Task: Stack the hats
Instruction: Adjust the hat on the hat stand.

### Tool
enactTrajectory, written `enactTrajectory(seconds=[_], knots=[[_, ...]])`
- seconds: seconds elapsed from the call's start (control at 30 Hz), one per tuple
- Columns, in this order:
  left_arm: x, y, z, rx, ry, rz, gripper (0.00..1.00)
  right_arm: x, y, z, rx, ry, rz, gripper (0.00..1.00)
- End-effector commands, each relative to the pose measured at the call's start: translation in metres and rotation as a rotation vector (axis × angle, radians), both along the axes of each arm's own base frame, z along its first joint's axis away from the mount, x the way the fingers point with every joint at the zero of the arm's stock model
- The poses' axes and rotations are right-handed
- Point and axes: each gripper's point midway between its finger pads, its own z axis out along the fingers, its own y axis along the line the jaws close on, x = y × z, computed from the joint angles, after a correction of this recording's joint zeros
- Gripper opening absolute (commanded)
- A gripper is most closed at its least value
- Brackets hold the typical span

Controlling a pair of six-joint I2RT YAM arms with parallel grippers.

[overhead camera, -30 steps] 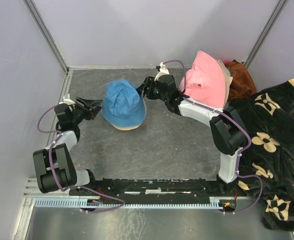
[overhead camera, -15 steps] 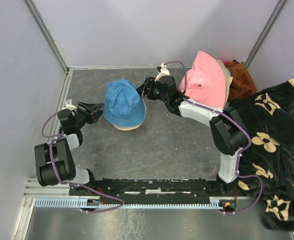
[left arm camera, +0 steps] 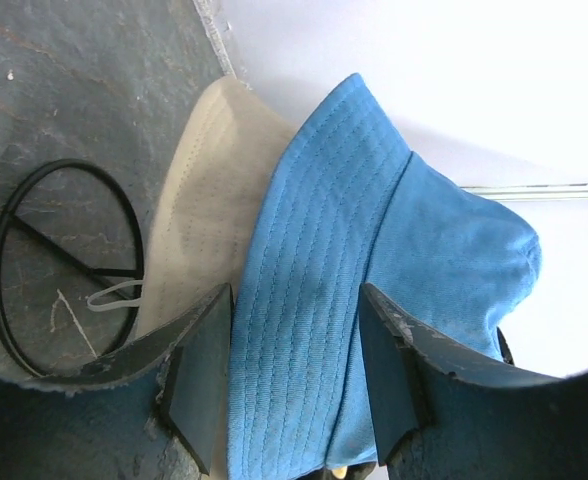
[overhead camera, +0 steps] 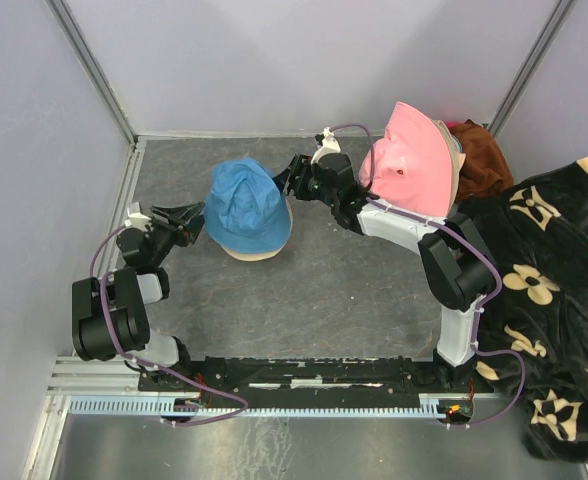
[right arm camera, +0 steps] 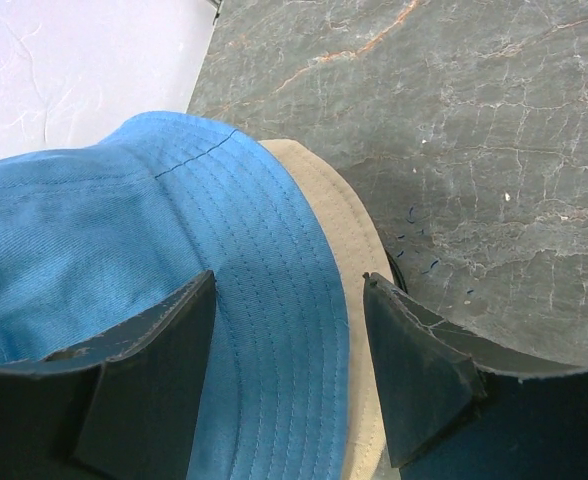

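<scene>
A blue hat [overhead camera: 246, 205] sits crown-up on a beige hat [overhead camera: 259, 250] toward the back left of the table; only the beige brim shows beneath it. A pink hat [overhead camera: 414, 160] stands on edge at the back right. My left gripper [overhead camera: 186, 214] is at the blue hat's left side, open, its fingers straddling the blue brim [left arm camera: 304, 300] with the beige hat [left arm camera: 209, 200] beside them. My right gripper [overhead camera: 292, 178] is at the hat's back right, open, one finger over the blue hat [right arm camera: 124, 220], the other beyond the beige brim [right arm camera: 349, 235].
A rust-brown cloth [overhead camera: 481, 155] lies behind the pink hat. A black blanket with beige flowers [overhead camera: 549, 290] drapes over the right side. A thin black ring [left arm camera: 64, 260] lies on the grey tabletop beneath the stacked hats. Walls close in the left, back and right.
The left arm's wrist has shifted slightly toward the near edge and toward the hat, with its fingers staying at the blue brim. The right arm and the hats have not moved.
</scene>
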Motion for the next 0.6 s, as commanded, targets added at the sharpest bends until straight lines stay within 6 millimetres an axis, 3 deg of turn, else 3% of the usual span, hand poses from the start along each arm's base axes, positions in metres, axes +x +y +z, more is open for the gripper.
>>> enactTrajectory(seconds=[0.0, 0.27, 0.57], knots=[[-0.003, -0.002, 0.026, -0.018, -0.086, -0.005, 0.59, -0.007, 0.004, -0.001, 0.001, 0.003, 0.015, 0.68], [-0.005, -0.009, 0.015, -0.039, -0.073, -0.028, 0.58, -0.007, 0.010, -0.007, 0.042, 0.020, 0.025, 0.68], [-0.005, -0.020, 0.003, -0.071, -0.062, -0.043, 0.33, -0.006, 0.012, -0.016, 0.062, 0.043, 0.022, 0.67]])
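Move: The blue hat's middle lies about 10 cm to the left hand's right and 1 cm ahead, roughly level; its left brim already reaches between the open fingers. The tan hat sits under it, some 10 cm to the right, level fore and aft and 4 cm lower, with the hat stand's middle about 9 cm down beneath both. From the right hand the blue hat is about 7 cm left, 5 cm back and a little lower. Rightward and slightly down, after a brief wait, the left hand eases about 1.5 cm in towards the blue hat's crown, sinking roughly 1 cm, while its fingers close by about a third over the blue brim's left edge, the tan brim staying outside them. The right hand stays at the far right side of the hats, fingers still open around the brims. ##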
